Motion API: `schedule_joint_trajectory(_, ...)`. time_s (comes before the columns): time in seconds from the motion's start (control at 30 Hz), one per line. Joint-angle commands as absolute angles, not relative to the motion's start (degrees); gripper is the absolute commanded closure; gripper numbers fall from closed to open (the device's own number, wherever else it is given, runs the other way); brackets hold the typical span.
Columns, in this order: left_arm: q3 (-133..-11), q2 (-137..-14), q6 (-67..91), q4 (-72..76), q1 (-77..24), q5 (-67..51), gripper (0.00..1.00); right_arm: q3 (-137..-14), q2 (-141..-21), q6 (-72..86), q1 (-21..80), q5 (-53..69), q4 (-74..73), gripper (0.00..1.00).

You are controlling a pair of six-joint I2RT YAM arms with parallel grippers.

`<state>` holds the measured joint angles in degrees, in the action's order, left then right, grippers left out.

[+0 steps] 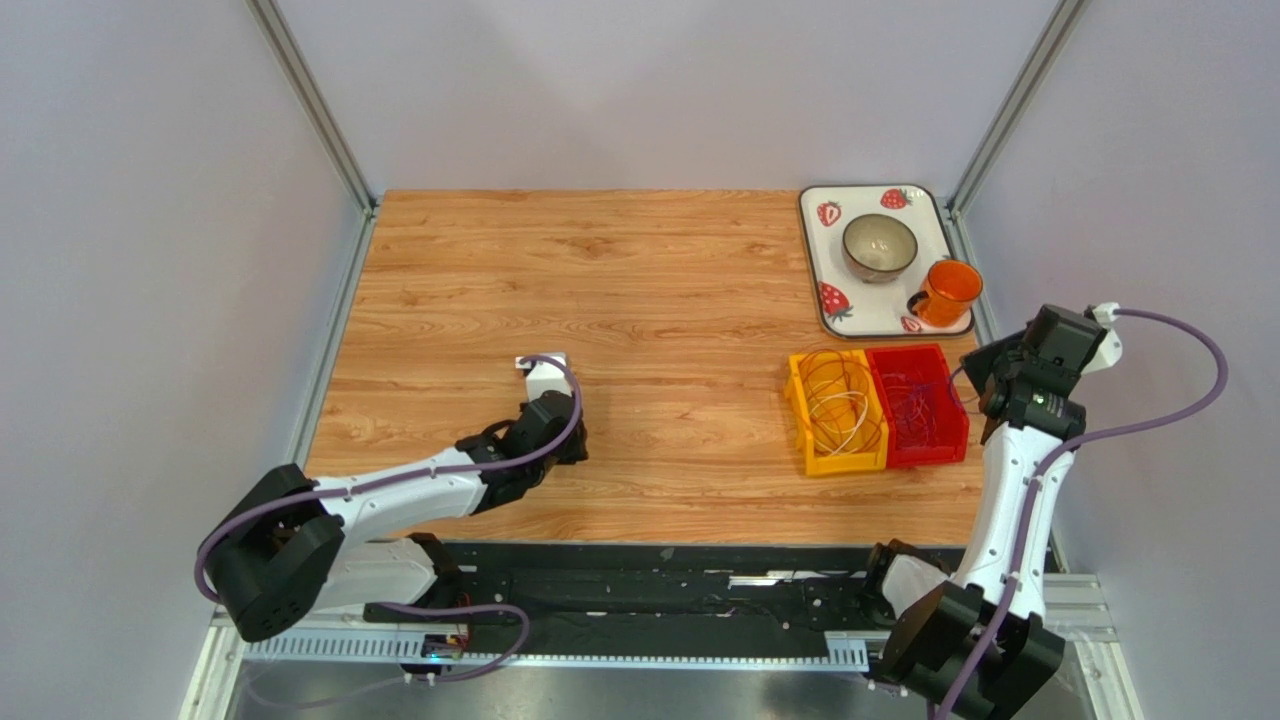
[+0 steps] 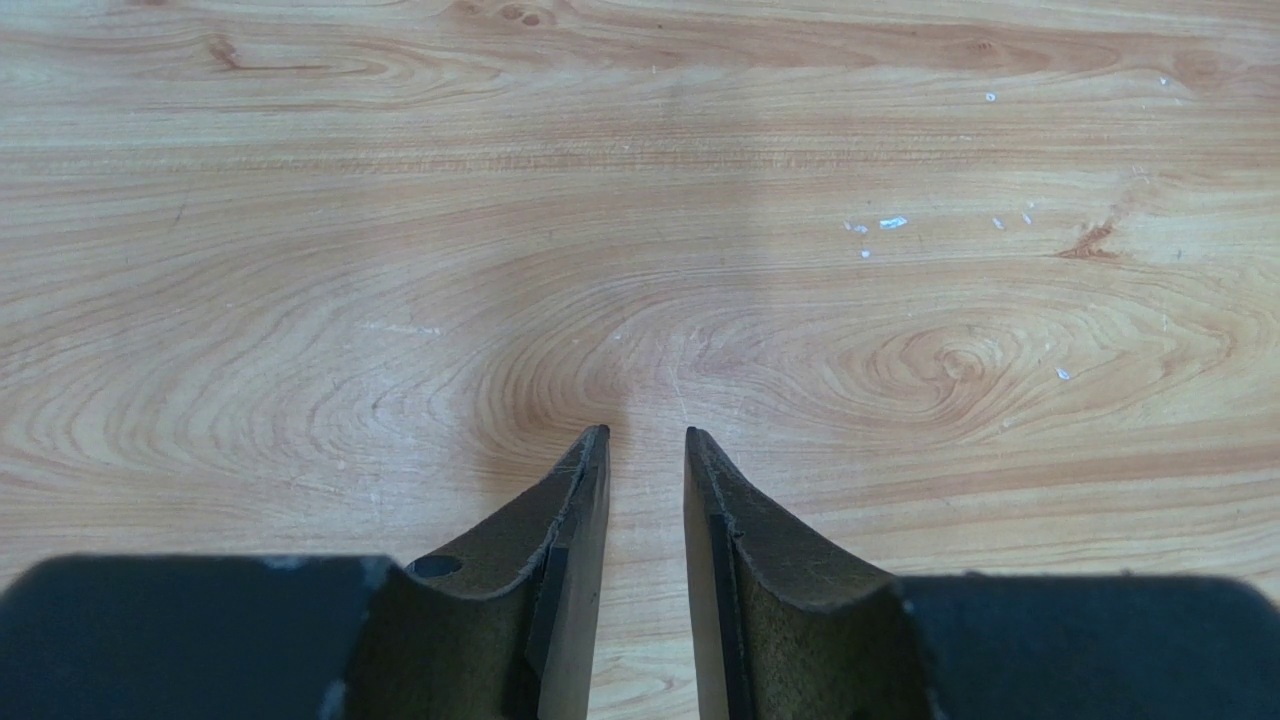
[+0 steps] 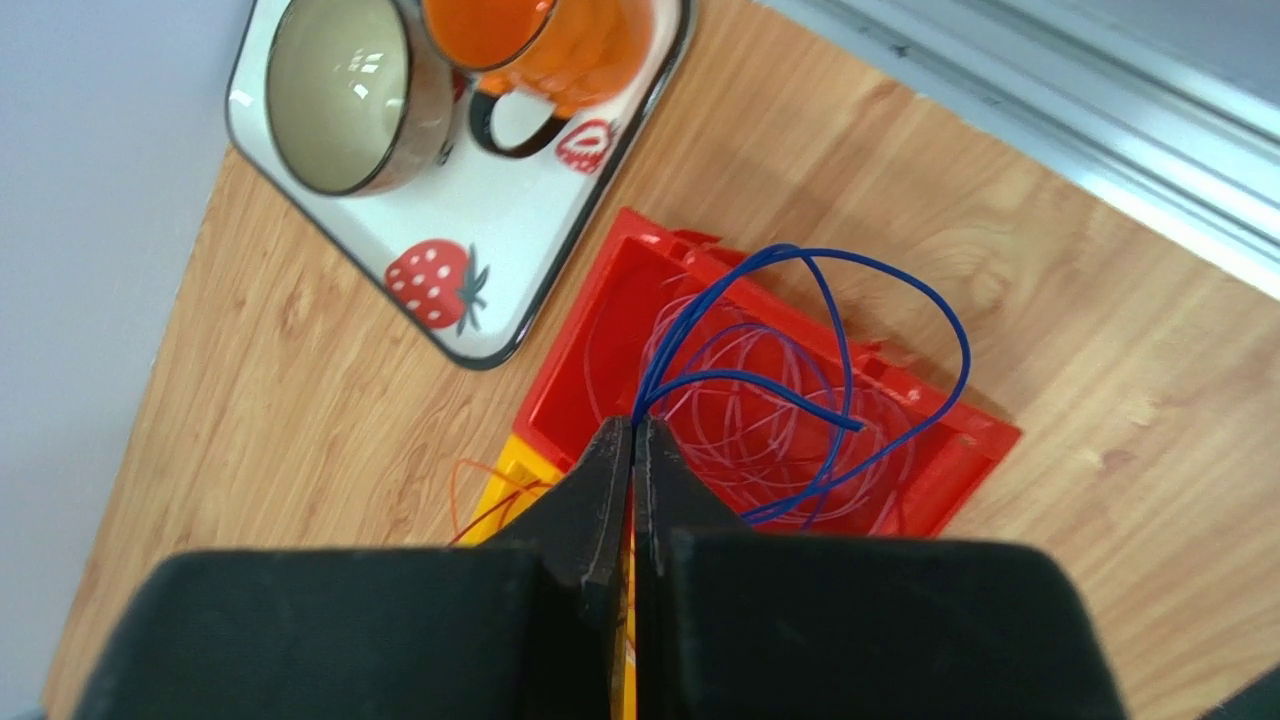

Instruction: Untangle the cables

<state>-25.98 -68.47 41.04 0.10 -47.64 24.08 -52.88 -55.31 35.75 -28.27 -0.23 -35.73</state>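
Note:
My right gripper [image 3: 631, 428] is shut on a thin blue cable [image 3: 784, 252], whose loops hang out over the red bin [image 3: 579, 345]. Pale lilac cable loops [image 3: 736, 428] lie coiled inside that bin. An orange cable [image 3: 469, 483] spills over the edge of the yellow bin [image 3: 519, 468] beside it. In the top view, orange and whitish coils [image 1: 837, 405] fill the yellow bin, and the right gripper [image 1: 980, 378] hovers at the red bin's right edge [image 1: 956, 402]. My left gripper [image 2: 648, 435] is open over bare wood at the table's left [image 1: 543, 366], holding nothing.
A white strawberry-print tray [image 1: 890, 201] at the back right carries a grey bowl [image 1: 879, 246] and an orange mug [image 1: 947, 291]. Metal frame posts stand at the table's back corners. The right table edge runs close to the right of the red bin.

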Motion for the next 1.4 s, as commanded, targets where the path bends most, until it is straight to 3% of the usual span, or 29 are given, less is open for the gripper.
schedule_joint_trajectory(0.0, -28.0, -68.6, 41.3, 0.8, -47.6, 24.4, 0.67, -51.2, -56.0, 36.9, -25.9, 8.2, -30.1, 1.0)
schedule_joint_trajectory(0.63, -26.6, -66.9, 41.5, 1.6, -47.6, 24.6, 0.67, -47.1, -69.8, 33.7, -23.5, 25.9, -20.7, 1.0)
schedule_joint_trajectory(1.03, -26.9, -67.2, 41.5, 1.4, -47.6, 24.7, 0.68, -48.3, -78.7, 32.0, -23.8, 22.5, -23.0, 1.0)
schedule_joint_trajectory(1.37, -27.1, -67.8, 41.6, 1.4, -47.6, 24.7, 0.68, -51.9, -78.5, 30.2, -25.2, 14.2, -28.3, 1.0)
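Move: The right hand, shut on the blue cable, has the red bin about 5 cm ahead, 4 cm to its left and 16 cm below. The yellow bin adjoins the red one, some 16 cm to the hand's left and 5 cm ahead; the orange mug stands about 21 cm ahead and 4 cm to the right, some 15 cm below. From the left hand the red bin lies roughly 53 cm to the right and 8 cm ahead, a little lower. Forward and left at first while sinking, then almost straight down over the red bin, about 12 cm lower in all, the right hand brings the blue cable in and ends with a 2 cm shift back to the right. It turns some 20 degrees counter-clockwise as its left side rises and the fingers tip down slightly; the shut fingers keep their pinch. ##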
